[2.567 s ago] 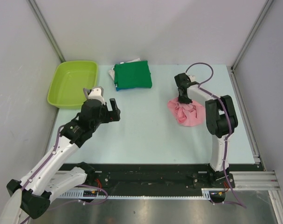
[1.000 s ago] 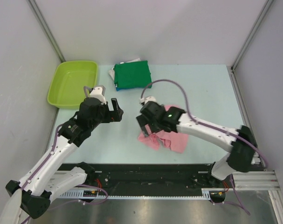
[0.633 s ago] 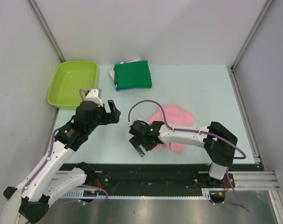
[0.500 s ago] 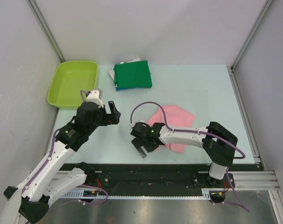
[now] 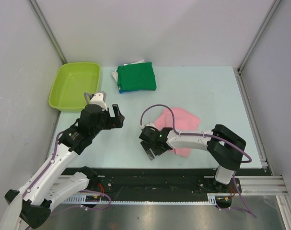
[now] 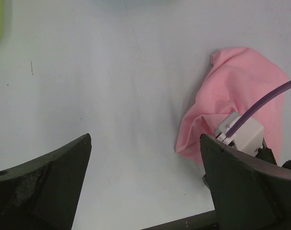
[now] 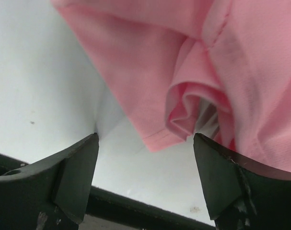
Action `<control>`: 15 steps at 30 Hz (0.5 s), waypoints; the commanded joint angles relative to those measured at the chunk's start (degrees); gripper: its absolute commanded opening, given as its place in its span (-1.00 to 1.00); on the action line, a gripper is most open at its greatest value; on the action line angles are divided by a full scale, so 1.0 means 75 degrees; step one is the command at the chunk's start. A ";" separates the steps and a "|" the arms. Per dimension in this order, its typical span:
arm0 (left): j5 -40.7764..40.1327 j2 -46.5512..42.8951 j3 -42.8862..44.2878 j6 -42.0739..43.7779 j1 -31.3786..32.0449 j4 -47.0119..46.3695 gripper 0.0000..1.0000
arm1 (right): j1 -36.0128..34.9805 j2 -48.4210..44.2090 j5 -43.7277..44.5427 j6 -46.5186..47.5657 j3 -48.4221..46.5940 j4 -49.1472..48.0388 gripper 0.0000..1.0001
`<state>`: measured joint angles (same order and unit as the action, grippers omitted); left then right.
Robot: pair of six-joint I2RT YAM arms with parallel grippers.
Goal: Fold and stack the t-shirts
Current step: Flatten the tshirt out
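A light pink t-shirt lies crumpled and partly spread on the pale table, right of centre. My right gripper sits low at its near-left edge. In the right wrist view the jaws of that gripper stand open on either side of a hem corner of the pink t-shirt, not touching it. My left gripper hovers open to the left with nothing in it. In the left wrist view this gripper looks down on bare table, the pink t-shirt to its right. A folded stack of t-shirts, dark green on top, rests at the back.
A lime green tub stands at the back left, close behind the left arm. Grey walls close in the table on both sides and at the back. A black rail runs along the near edge, just below the right gripper.
The right gripper has let go of the pink t-shirt, which now lies flatter, and has moved to its near-left hem, its jaws narrowing a little. The left arm barely shifted.
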<state>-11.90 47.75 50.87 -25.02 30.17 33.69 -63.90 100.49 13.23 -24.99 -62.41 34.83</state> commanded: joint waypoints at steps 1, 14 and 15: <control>-0.0077 -0.0026 0.0026 -0.0051 -0.0050 -0.0156 1.00 | 0.0410 -0.0297 0.0381 -0.0137 0.0364 -0.0728 0.65; 0.0016 0.0103 0.0002 -0.0051 -0.0050 -0.0192 0.99 | 0.0575 0.0219 -0.0054 -0.0206 0.0622 -0.1187 -0.34; 0.0016 0.0114 -0.0009 -0.0063 -0.0050 -0.0180 1.00 | 0.0505 0.0254 -0.0054 -0.0230 0.0634 -0.1187 -0.46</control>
<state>-11.84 48.69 50.87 -25.04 30.17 33.61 -58.96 99.88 12.80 -25.78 -59.57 25.91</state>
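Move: The right hand, open and almost at the table, has the crumpled near-left fold of the pink t-shirt about 4 cm ahead and 1 cm below its tips. The shirt's left corner is some 7 cm ahead and 3 cm left, its near-right corner about 13 cm right and 1 cm ahead, and its middle some 12 cm ahead and 11 cm right. From the left hand the fold lies about 5 cm back, 16 cm right and 21 cm below. Its fingers, wide at first, close from both sides onto the crumpled pink fold, pinching it between the tips while still narrowing. Before that the right hand slides forward about 3.5 cm, level and low over the table, from the shirt's near edge to the fold, then all but stops there, the wrist turning only some 5 degrees. ##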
